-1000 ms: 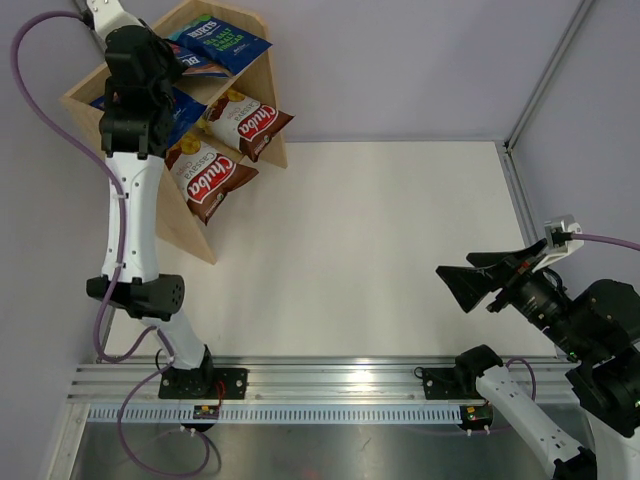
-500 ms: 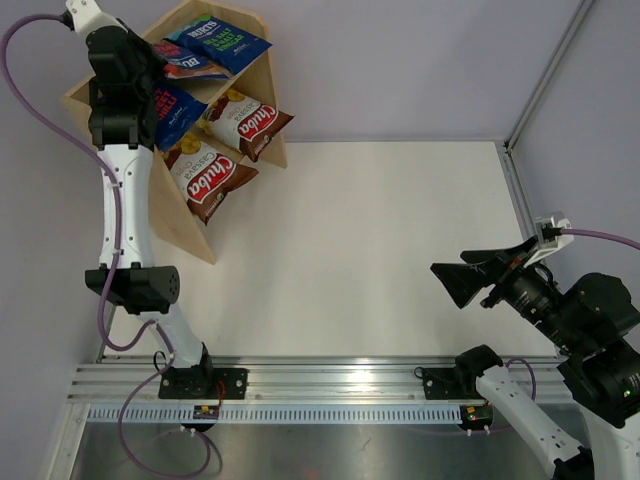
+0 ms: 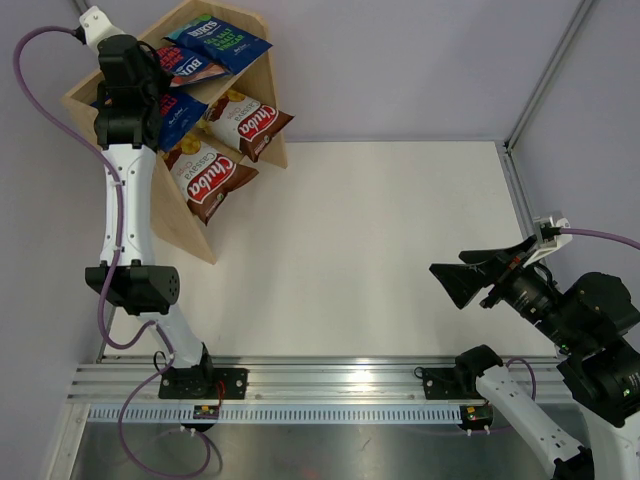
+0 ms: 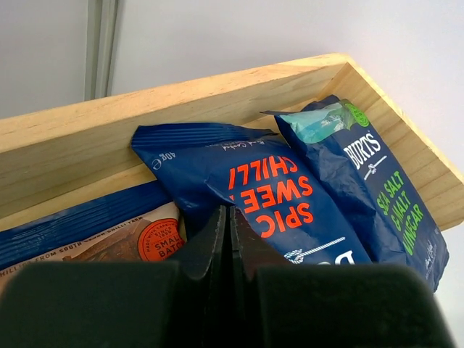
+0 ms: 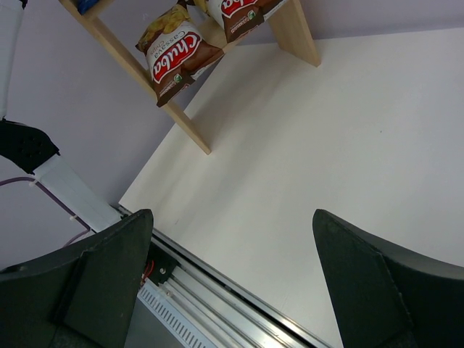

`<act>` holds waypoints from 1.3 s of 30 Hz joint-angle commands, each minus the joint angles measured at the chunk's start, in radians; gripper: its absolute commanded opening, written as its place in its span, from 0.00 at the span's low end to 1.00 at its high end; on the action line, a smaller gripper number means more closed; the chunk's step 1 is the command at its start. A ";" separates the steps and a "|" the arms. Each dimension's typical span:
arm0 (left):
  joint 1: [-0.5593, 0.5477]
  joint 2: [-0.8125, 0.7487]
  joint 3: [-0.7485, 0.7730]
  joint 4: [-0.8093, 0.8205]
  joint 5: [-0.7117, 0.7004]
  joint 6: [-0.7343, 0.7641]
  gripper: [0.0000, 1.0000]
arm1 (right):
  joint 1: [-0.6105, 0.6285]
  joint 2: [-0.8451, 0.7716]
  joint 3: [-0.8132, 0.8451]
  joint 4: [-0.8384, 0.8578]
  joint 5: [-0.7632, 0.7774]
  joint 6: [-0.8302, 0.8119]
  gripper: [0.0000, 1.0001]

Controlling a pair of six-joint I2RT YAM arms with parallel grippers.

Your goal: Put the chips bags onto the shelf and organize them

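The wooden shelf (image 3: 180, 215) stands at the far left with five chips bags on it. Up top lie a green-label Burts bag (image 3: 222, 40) and a red-label Burts bag (image 3: 195, 68); a third blue bag (image 3: 178, 112) sits lower left. Two brown Chuba bags (image 3: 248, 122) (image 3: 210, 180) lean on the lower tier. My left gripper (image 3: 148, 68) hovers at the shelf's top tier. In the left wrist view its fingers (image 4: 217, 232) press together, empty, just in front of the red-label bag (image 4: 283, 196), beside the green-label bag (image 4: 380, 192). My right gripper (image 3: 462, 283) is open, far right.
The white table (image 3: 380, 230) stretches between shelf and right arm. Metal rails (image 3: 330, 385) run along the near edge, and a wall frame post (image 3: 545, 75) rises at the back right. The right wrist view shows a Chuba bag (image 5: 177, 58) and the shelf's leg (image 5: 190, 125).
My left gripper has shut and its wrist has moved down along the shelf's left side. The right arm has shifted only slightly.
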 commanded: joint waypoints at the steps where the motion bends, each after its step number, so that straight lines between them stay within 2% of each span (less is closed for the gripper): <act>1: 0.002 -0.029 0.023 -0.039 0.057 -0.016 0.07 | -0.002 0.013 -0.001 0.047 -0.021 0.012 0.99; 3: 0.002 -0.035 0.023 -0.020 0.072 -0.025 0.13 | -0.001 0.012 -0.003 0.044 -0.021 0.014 0.99; 4: 0.002 -0.038 0.016 -0.005 0.098 -0.031 0.21 | -0.002 0.013 -0.003 0.045 -0.020 0.014 0.99; 7: 0.000 -0.038 0.038 0.026 0.143 -0.047 0.27 | -0.001 0.013 -0.001 0.044 -0.018 0.015 0.99; 11: -0.003 -0.038 0.074 0.020 0.118 -0.050 0.42 | -0.002 0.021 -0.001 0.047 -0.021 0.017 1.00; 12: -0.003 -0.049 0.075 0.020 0.097 -0.047 0.43 | -0.001 0.024 -0.003 0.050 -0.023 0.017 1.00; 16: -0.003 -0.063 0.095 0.001 0.062 -0.016 0.50 | -0.002 0.029 -0.009 0.056 -0.026 0.020 0.99; 17: -0.001 -0.066 0.103 -0.003 0.060 -0.009 0.56 | -0.001 0.029 -0.009 0.056 -0.023 0.018 0.99; 21: -0.001 -0.106 0.105 -0.009 0.084 0.005 0.71 | -0.001 0.039 -0.010 0.058 -0.018 0.015 0.99; 27: 0.002 -0.135 0.197 -0.063 0.140 0.004 0.84 | -0.001 0.047 -0.009 0.059 -0.001 0.004 0.99; 29: 0.002 -0.181 0.186 -0.095 0.147 0.004 0.92 | -0.002 0.055 -0.009 0.058 0.011 -0.005 1.00; 31: 0.002 -0.225 0.133 -0.120 0.157 -0.010 0.99 | -0.001 0.062 -0.007 0.056 0.026 -0.023 0.99; 34: 0.002 -0.317 0.063 -0.199 0.207 -0.027 0.99 | -0.001 0.071 -0.004 0.045 0.083 -0.048 0.99; 37: -0.001 -0.466 -0.125 -0.249 0.270 -0.028 0.99 | -0.001 0.056 -0.009 0.047 0.187 -0.060 0.99; 38: 0.000 -0.510 -0.271 -0.236 0.281 -0.025 0.99 | -0.001 0.047 -0.012 0.053 0.235 -0.065 0.99; 39: 0.000 -0.555 -0.338 -0.224 0.281 -0.028 0.99 | -0.001 0.039 -0.015 0.057 0.247 -0.068 0.99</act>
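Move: The left fingers are shut at the near-left edge of the middle chilli chips bag, whose middle lies about 5 cm right, 3 cm ahead and 2 cm lower. The near chilli bag is some 6 cm back, 2 cm left and 3 cm below that hand; the green vinegar bag about 9 cm ahead, 10 cm right, level in height. From the idle right hand the middle bag is roughly 41 cm ahead, 47 cm left and 5 cm up. The left hand opens wide, rises some 10 cm off the middle bag and backs away about 17 cm. ##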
